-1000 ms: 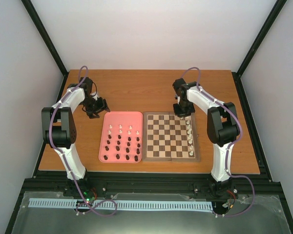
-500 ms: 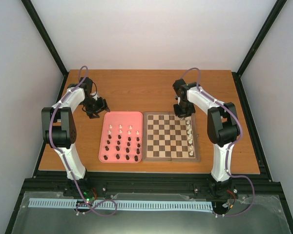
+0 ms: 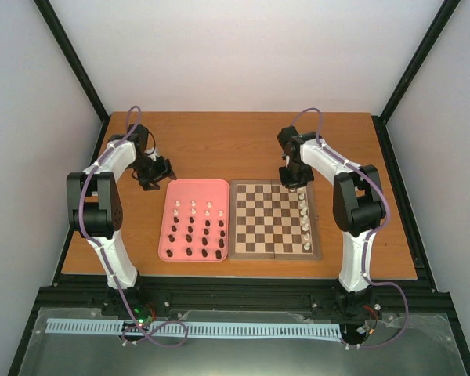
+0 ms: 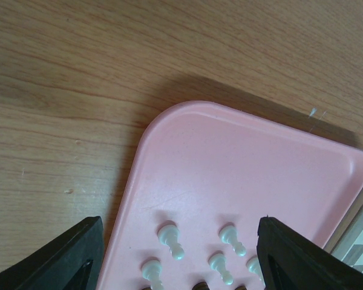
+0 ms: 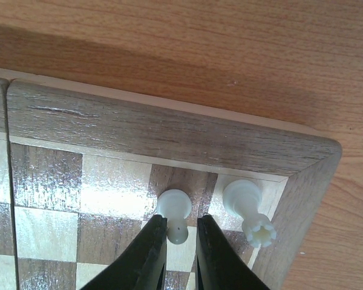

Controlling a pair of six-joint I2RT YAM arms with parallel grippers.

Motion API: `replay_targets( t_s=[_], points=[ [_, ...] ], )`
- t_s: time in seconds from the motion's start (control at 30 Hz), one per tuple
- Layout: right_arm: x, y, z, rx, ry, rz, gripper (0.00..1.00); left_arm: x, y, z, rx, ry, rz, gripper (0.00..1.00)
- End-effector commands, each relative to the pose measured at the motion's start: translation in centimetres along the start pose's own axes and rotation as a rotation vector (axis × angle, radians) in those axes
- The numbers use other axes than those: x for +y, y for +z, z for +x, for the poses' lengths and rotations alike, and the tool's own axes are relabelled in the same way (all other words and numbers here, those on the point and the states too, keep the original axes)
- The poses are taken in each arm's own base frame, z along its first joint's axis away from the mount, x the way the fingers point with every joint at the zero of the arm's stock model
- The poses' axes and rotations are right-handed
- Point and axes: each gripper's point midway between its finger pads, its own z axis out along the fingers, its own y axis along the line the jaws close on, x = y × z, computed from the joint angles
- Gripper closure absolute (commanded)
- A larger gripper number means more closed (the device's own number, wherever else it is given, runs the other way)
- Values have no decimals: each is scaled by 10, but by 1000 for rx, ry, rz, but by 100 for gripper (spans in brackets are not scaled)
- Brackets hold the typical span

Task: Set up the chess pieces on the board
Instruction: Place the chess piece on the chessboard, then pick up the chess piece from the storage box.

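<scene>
My right gripper [image 5: 183, 219] is nearly shut around a white pawn [image 5: 174, 205] that stands on a dark square in the far right corner of the board [image 5: 139, 127]. A white rook [image 5: 248, 208] stands on the corner square beside it. From above, the right gripper [image 3: 291, 184] is at the far edge of the board [image 3: 233, 219], and a column of white chess pieces [image 3: 305, 219] runs along its right side. My left gripper [image 4: 180, 220] is open above the far left corner of the pink tray [image 4: 242, 163], beyond several white pawns [image 4: 170, 237].
The pink tray [image 3: 194, 188] lies left of the board and holds white pieces [image 3: 193, 206] in its far rows and dark pieces [image 3: 205, 239] nearer me. Bare wooden table [image 3: 219, 149] stretches behind both. Black frame rails border the table.
The right gripper has closed a little on the pawn at the board's far right corner. The left arm has not moved.
</scene>
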Motion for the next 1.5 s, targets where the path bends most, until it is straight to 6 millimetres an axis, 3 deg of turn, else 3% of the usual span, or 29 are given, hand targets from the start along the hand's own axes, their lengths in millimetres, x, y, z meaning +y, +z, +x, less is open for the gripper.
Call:
replay_targets(
  t_s=[0.0,0.23,0.47,0.6,0.7,0.83,0.93,1.07,1.27,1.47],
  points=[
    [-4,-18,-7,-57,18,-7,86,-7,-4,-5,-11,29,18,22],
    [0,-26,-9,-83,11,-32,81,-7,-5,-5,-13,30,17,22],
    [11,-56,-21,-155,-12,-69,74,-7,-5,-6,-13,30,14,22],
    [55,-71,-30,-177,-92,-141,70,-7,-4,-6,-11,27,13,22],
    [113,-77,-32,-182,-203,-203,66,-7,-5,-8,-12,28,13,22],
    [193,-73,-18,-161,-379,-298,61,-8,-7,-9,-16,32,10,22],
    [231,-66,-6,-136,-475,-335,61,-8,-9,-9,-20,34,8,21],
    [254,-51,16,-72,-542,-374,62,-8,-10,-7,-22,34,8,21],
    [261,-30,47,17,-589,-371,62,-8,-10,-6,-25,33,13,21],
    [263,-18,53,50,-592,-370,64,-8,-12,-5,-30,34,14,21]
  ],
)
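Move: The next white pawn, nearest the tray's right edge, stands about 25 cm to the right hand's left, 8 cm back and 3 cm lower. A second white pawn is some 5 cm left of it and 1 cm nearer the base; a dark piece is about 3 cm behind it. The just-placed pawn is right between the right fingertips, with a rook 3 cm to its right. From the left hand the next pawn lies about 17 cm right, 8 cm back, 5 cm below. The placed pawn comes free as the right fingers ease open and rise straight off it. The right hand then arcs over the board to the pink tray, roughly 25 cm left and, late on, 8 cm back, cresting some 8 cm up before sinking to about its starting height beside the next white pawn. The wrist turns about 35 degrees counter-clockwise and tilts, while the fingers stay part-open, touching nothing. ##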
